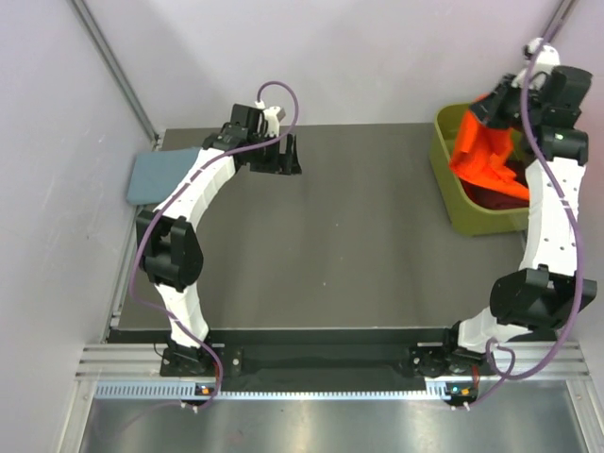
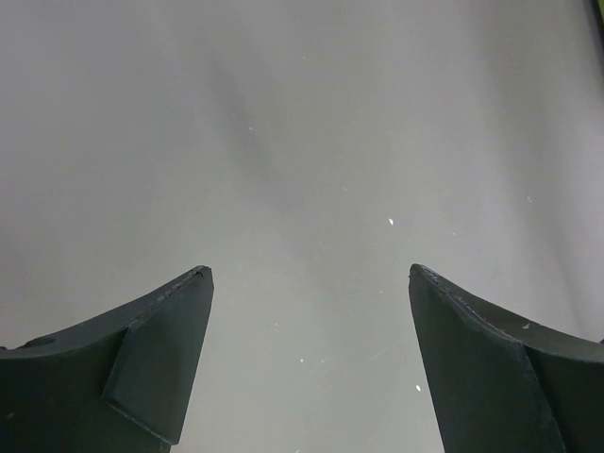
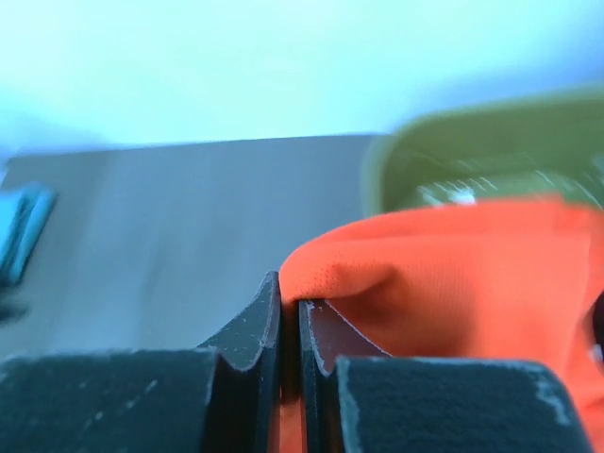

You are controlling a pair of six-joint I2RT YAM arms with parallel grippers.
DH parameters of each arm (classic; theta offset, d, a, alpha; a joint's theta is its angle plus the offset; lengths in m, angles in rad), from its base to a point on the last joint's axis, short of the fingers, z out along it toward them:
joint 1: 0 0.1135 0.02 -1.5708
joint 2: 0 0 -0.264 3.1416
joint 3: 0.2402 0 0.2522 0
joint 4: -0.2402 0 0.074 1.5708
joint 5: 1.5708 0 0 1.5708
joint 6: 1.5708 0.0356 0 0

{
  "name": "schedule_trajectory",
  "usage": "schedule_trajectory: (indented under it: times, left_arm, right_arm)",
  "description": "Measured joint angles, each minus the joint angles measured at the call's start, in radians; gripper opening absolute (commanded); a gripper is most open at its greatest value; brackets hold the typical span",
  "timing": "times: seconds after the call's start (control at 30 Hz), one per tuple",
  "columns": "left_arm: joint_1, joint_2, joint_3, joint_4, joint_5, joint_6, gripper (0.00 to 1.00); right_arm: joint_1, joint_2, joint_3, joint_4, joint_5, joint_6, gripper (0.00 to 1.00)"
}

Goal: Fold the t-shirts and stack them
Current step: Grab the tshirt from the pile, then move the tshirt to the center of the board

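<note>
An orange t-shirt hangs half out of the olive-green bin at the back right. My right gripper is shut on its top edge above the bin. The right wrist view shows the jaws pinching a fold of the orange t-shirt. A dark maroon t-shirt lies in the bin under it. A folded grey-blue t-shirt lies at the table's far left edge. My left gripper hovers open over the back of the bare table, its fingers wide apart with nothing between them.
The dark table runs between the two arms. White walls close in the back and the left side. The bin stands at the table's right edge, and the grey-blue t-shirt shows blurred at the left of the right wrist view.
</note>
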Motion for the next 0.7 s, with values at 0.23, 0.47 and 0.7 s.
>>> schedule_trajectory:
  times: [0.23,0.47,0.7]
  left_arm:
    - [-0.005,0.000,0.000,0.001,-0.107,-0.001,0.92]
    - [-0.005,-0.010,0.000,0.000,-0.269,0.015,0.92]
    - [-0.005,-0.031,0.000,0.000,-0.366,0.039,0.90]
  right_arm:
    - [0.253,-0.023,0.079,-0.003,-0.160,-0.055,0.00]
    - [0.333,-0.067,0.098,0.015,-0.229,-0.026,0.00]
    - [0.355,-0.048,0.045,0.021,-0.273,0.003,0.02]
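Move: The closed right fingers already hold the orange t-shirt, its lower end hanging into the green bin. The open middle of the table, where it is headed, lies about 35 cm to this hand's left, 10 cm nearer and some 37 cm below. The bin's middle is some 9 cm right, level fore-and-aft and 30 cm below; the dark red t-shirt in it about 11 cm right and 8 cm back. From the left hand, the orange t-shirt hangs roughly 45 cm to the right, level in reach, slightly higher. Sweep the right gripper left about 19 cm, fast at first, from over the bin towards mid-table, easing back some 6 cm; rise at first, then begin to sink. Keep the pinch on the orange t-shirt and turn the wrist some 35 degrees counter-clockwise. Draw the open left gripper a little to its left, also turning counter-clockwise. ##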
